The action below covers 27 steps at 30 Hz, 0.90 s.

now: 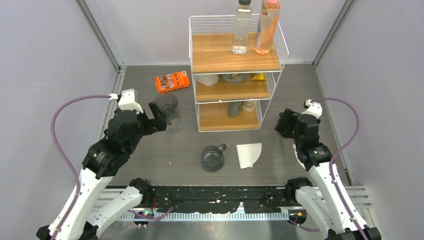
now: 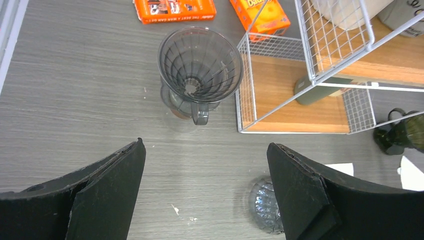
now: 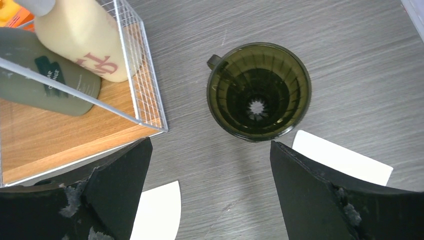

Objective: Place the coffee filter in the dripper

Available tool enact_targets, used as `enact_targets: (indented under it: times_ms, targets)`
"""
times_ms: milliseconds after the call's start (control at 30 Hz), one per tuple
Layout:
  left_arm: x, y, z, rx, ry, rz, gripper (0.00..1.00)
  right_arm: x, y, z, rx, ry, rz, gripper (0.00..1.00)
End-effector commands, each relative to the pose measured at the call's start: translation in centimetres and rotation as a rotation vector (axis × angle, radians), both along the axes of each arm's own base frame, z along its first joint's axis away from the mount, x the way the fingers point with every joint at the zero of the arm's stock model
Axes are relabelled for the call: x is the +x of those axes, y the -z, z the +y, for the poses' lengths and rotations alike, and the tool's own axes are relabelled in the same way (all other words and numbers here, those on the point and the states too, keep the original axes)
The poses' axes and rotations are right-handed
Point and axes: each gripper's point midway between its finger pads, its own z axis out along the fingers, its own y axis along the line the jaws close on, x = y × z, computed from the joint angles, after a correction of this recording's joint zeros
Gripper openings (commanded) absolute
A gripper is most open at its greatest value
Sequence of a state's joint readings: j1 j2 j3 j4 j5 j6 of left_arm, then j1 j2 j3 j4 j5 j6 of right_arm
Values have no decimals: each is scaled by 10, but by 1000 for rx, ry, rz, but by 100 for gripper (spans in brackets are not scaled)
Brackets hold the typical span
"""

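Observation:
A clear grey dripper (image 2: 200, 70) stands upright on the table, just ahead of my left gripper (image 2: 205, 145), which is open and empty. From above, this dripper (image 1: 167, 105) sits right beside the left gripper (image 1: 158, 118). A dark green dripper (image 3: 257, 92) stands upright ahead of my right gripper (image 3: 211, 144), also open and empty. The white coffee filter (image 3: 160, 207) lies flat beside the right gripper's left finger. In the top view the filter (image 1: 249, 154) is near the front middle, and the right gripper (image 1: 283, 123) hides the green dripper.
A wire shelf (image 1: 235, 67) with wooden boards holds bottles and cups at the back centre. An orange box (image 1: 172, 81) lies left of it. A glass dripper-like piece (image 1: 213, 157) sits at the front centre. A second white sheet (image 3: 345, 160) lies in front of the green dripper.

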<state>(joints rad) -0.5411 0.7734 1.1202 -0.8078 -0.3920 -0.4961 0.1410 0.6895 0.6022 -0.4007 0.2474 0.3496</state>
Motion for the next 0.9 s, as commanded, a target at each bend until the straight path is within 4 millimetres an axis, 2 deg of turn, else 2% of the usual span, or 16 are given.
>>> enact_targets:
  times_ms: [0,167,333,567,733,867]
  targets:
    - [1,-10,-3,-81,-1,-76,100,-5,-19,-16,28,127,-46,95]
    - [2,-18,-4,-149,-7,-165,100,-19,-11,-25,37,194,-15,95]
    - [3,-36,-8,-161,32,-237,100,-28,-5,-20,57,171,31,95]
    - [-1,-30,-8,-160,56,-277,100,-39,11,26,187,-51,124,95]
    - [-7,-21,-4,-162,59,-306,100,-49,22,36,226,-83,181,95]
    - [-11,-9,-6,-164,82,-320,100,-50,28,56,267,-128,218,96]
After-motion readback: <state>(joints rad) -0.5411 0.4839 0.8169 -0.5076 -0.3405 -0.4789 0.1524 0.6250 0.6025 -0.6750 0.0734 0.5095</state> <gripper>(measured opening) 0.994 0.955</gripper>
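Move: The right hand hovers open some 16 cm above the table; the centre coffee filter lies about 13 cm to its left and 7 cm nearer the base. A second filter lies about 9 cm to the hand's right and 5 cm back, the green dripper 6 cm ahead and 3 cm right, the grey mug 29 cm left and 8 cm back. From the left hand, the centre filter is about 37 cm right, 3 cm back and 29 cm below. With fingers wide open, the right hand backs some 5 cm away from the green dripper and sinks about 3 cm, drifting right at first, then swinging left towards the centre filter as it tips down and rolls its left side up. The empty left hand hovers nearly in place, still open, its fingers tilting up some 15 degrees. ##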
